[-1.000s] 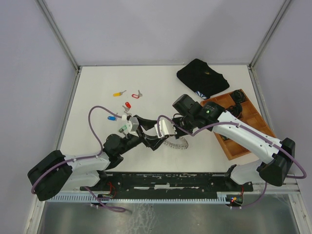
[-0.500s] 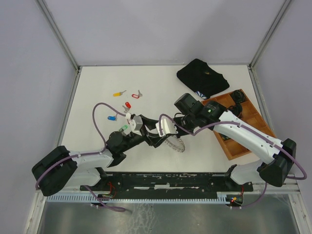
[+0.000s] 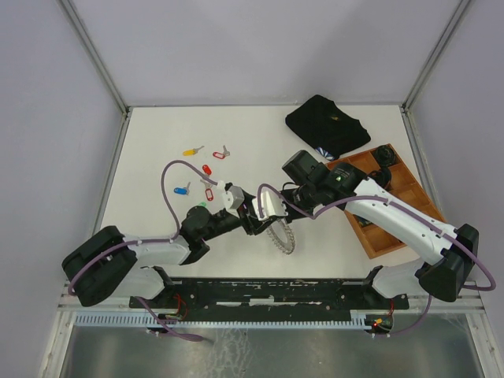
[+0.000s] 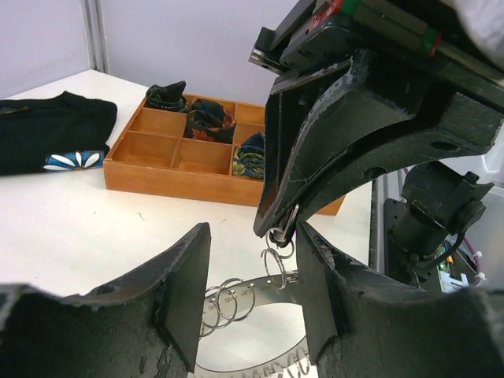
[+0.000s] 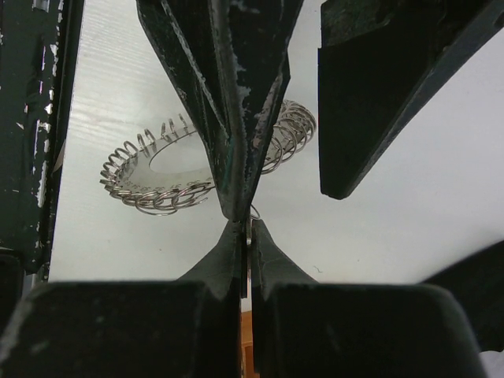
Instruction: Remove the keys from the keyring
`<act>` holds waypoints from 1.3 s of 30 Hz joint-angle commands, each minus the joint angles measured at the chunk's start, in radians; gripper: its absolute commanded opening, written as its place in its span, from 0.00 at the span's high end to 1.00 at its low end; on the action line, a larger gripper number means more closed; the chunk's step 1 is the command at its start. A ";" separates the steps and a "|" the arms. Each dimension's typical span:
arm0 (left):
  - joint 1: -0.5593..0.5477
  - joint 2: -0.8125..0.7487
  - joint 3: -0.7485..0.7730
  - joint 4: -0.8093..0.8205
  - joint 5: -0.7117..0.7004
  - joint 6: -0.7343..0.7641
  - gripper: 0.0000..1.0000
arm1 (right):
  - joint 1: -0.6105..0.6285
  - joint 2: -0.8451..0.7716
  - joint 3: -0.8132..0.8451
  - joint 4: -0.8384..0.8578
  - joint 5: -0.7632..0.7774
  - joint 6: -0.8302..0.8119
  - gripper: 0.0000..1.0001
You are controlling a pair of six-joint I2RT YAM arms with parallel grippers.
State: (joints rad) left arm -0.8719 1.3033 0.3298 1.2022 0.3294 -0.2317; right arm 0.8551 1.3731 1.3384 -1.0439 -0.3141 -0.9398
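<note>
The keyring [image 3: 281, 236] hangs tilted just above the table, below both grippers. My right gripper [image 3: 270, 214] is shut on a thin silver piece [image 5: 249, 234] joined to the keyring [image 5: 197, 161] by small split rings [image 4: 277, 264]. My left gripper [image 3: 250, 218] is open, and its fingers [image 4: 187, 293] stand on either side of the right fingertips [image 4: 287, 213], touching nothing. Loose keys lie on the table at the left: yellow [image 3: 190, 150], red [image 3: 207, 169], blue [image 3: 182, 190], green [image 3: 202, 205]. Another key [image 3: 224, 152] and a red tag [image 3: 209, 194] lie there too.
A wooden compartment tray [image 3: 370, 232] holding dark coiled items stands at the right, and also shows in the left wrist view [image 4: 157, 161]. A black folded cloth [image 3: 327, 124] lies at the back right. The two arms crowd each other over the table's middle.
My left arm has reached right, bringing its open jaws around the right fingertips. The keyring still hangs tilted. The right gripper stays shut.
</note>
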 commanded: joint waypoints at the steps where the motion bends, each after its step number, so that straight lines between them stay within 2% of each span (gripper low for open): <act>1: 0.004 0.007 0.040 0.018 0.033 0.049 0.46 | -0.005 -0.035 0.024 0.016 -0.025 -0.001 1.00; 13: 0.004 0.044 0.067 0.002 0.068 0.037 0.50 | -0.006 -0.034 0.024 0.018 -0.028 0.001 1.00; 15: 0.004 0.046 0.076 -0.012 0.071 0.039 0.53 | -0.005 -0.032 0.025 0.018 -0.029 0.001 1.00; 19: 0.004 0.052 0.090 -0.034 0.072 0.042 0.67 | -0.005 -0.033 0.023 0.018 -0.032 0.002 1.00; 22: 0.004 0.053 0.093 -0.035 0.071 0.043 0.93 | -0.005 -0.031 0.022 0.017 -0.036 0.002 1.00; 23: 0.003 0.052 0.092 -0.038 0.066 0.043 0.97 | -0.005 -0.030 0.023 0.016 -0.037 0.002 1.00; 28: 0.004 0.028 0.073 -0.034 0.024 0.054 0.97 | -0.009 -0.028 0.022 0.018 -0.038 0.008 0.97; 39: 0.005 -0.026 0.016 0.026 -0.028 0.041 0.97 | -0.054 -0.027 0.023 0.022 -0.083 0.042 0.75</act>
State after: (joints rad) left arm -0.8772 1.3094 0.3618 1.1614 0.3672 -0.2218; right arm 0.8200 1.3731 1.3384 -1.0168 -0.3473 -0.9134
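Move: The small metal loop to be pinched sits at the right fingertips, about 2 cm right and 1 cm back of the left hand point, level with it. From the left hand, the big coiled keyring hangs some 4 cm right, 3 cm back and 6 cm below; a red key tag lies on the table roughly 15 cm left, 10 cm ahead and 15 cm below. The right hand has the loop in its shut tips, about 1 cm below its hand point. The left hand, fingers half open and pointing to the right, eases about 1.5 cm right towards the loop at the right fingertips, drifting slightly back and down, and shuts its fingers on the loop just below the right tips. While the right hand holds almost still, then shifts about half a centimetre forward and opens its shut fingers by about a fifth, the left stays closed and draws back left by nearly 1 cm. ##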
